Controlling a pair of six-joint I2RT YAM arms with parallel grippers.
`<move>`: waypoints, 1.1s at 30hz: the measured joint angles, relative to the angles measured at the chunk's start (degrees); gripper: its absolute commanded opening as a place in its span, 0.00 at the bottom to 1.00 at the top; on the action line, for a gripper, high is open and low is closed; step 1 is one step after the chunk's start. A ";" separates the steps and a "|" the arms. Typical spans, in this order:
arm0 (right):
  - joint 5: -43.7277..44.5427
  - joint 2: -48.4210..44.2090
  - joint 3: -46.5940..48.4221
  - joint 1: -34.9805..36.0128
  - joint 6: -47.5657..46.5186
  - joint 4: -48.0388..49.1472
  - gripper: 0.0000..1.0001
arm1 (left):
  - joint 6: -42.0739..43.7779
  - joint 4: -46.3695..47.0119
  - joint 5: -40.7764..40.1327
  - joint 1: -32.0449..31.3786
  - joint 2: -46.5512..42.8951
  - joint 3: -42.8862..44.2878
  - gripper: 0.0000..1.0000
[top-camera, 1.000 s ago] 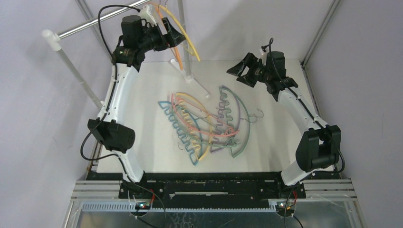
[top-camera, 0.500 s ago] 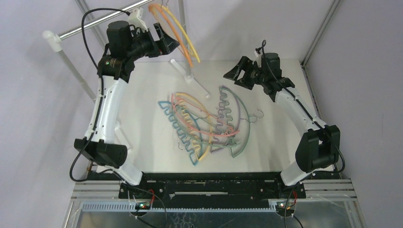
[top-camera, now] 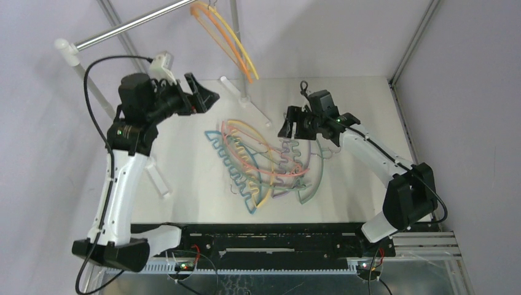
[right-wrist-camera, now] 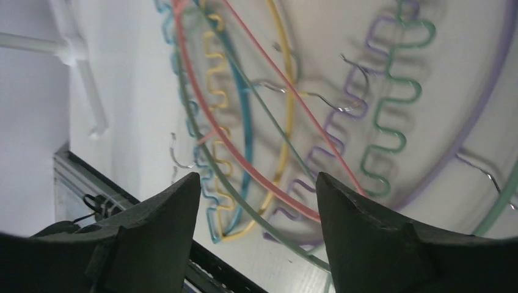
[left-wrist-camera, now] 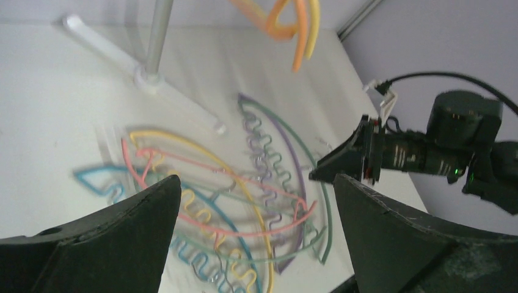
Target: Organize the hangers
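Several hangers (top-camera: 264,166) lie tangled in a heap mid-table: pink, yellow, teal, green and purple, some wavy-edged. An orange hanger (top-camera: 228,42) and a yellow one (top-camera: 244,52) hang from the silver rail (top-camera: 132,24). My left gripper (top-camera: 206,98) hovers open and empty between the rail and the heap. Its wrist view looks down on the pink hanger (left-wrist-camera: 251,235) between the fingertips of the left gripper (left-wrist-camera: 255,183). My right gripper (top-camera: 285,123) stands open just above the heap's right side. In the right wrist view the right gripper (right-wrist-camera: 258,178) frames the pink hanger (right-wrist-camera: 287,198) and a smooth green hanger (right-wrist-camera: 391,140) below, gripping nothing.
The rail's white post and foot (top-camera: 247,99) stand just behind the heap. A second post (top-camera: 92,86) rises at the left beside my left arm. The black frame (top-camera: 276,230) runs along the near table edge. Grey walls close in the back and sides.
My left arm has pulled back from the rail, down and to the left, leaving the orange and yellow hangers hanging. My right arm has swung left and down to the heap, jaws slightly narrower.
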 measured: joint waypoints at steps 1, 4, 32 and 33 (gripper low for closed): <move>0.52 0.17 -0.87 0.00 -0.24 -0.31 0.72 | -0.04 0.15 -0.02 0.00 -1.75 -2.73 0.99; 1.95 1.20 -2.36 0.70 -1.40 -2.36 0.68 | -0.09 0.22 -0.52 0.00 -5.49 -9.53 0.99; 7.72 16.39 0.87 20.74 -18.40 -5.16 0.56 | -3.54 1.90 -4.02 0.00 -23.04 -35.82 0.99; 8.39 16.39 1.20 20.98 -18.64 -5.01 0.56 | -3.65 1.97 -4.02 0.00 -23.26 -36.24 0.99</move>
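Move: The pink hanger's curved bar, at the stretch nearest the right hand, lies about 8 cm back and 8 cm left of it, some 15 cm below. The green bow lies about 4 cm nearer the bases than that stretch; the purple hanger's middle is 3 cm back and 2 cm right of the right hand, about 17 cm down. From the left hand, the pink stretch is roughly 7 cm back, 15 cm right and 38 cm below. Lower the right gripper some 12 cm onto the pile, sinking first, then swinging back and left while turning about 30 degrees counter-clockwise and rolling its left side down; finish by easing forward about 3 cm towards the pink bar, fingers narrowed but open around the green bow. Meanwhile bring the wide-open left gripper down and back from the rail, tipping it slightly downward. ##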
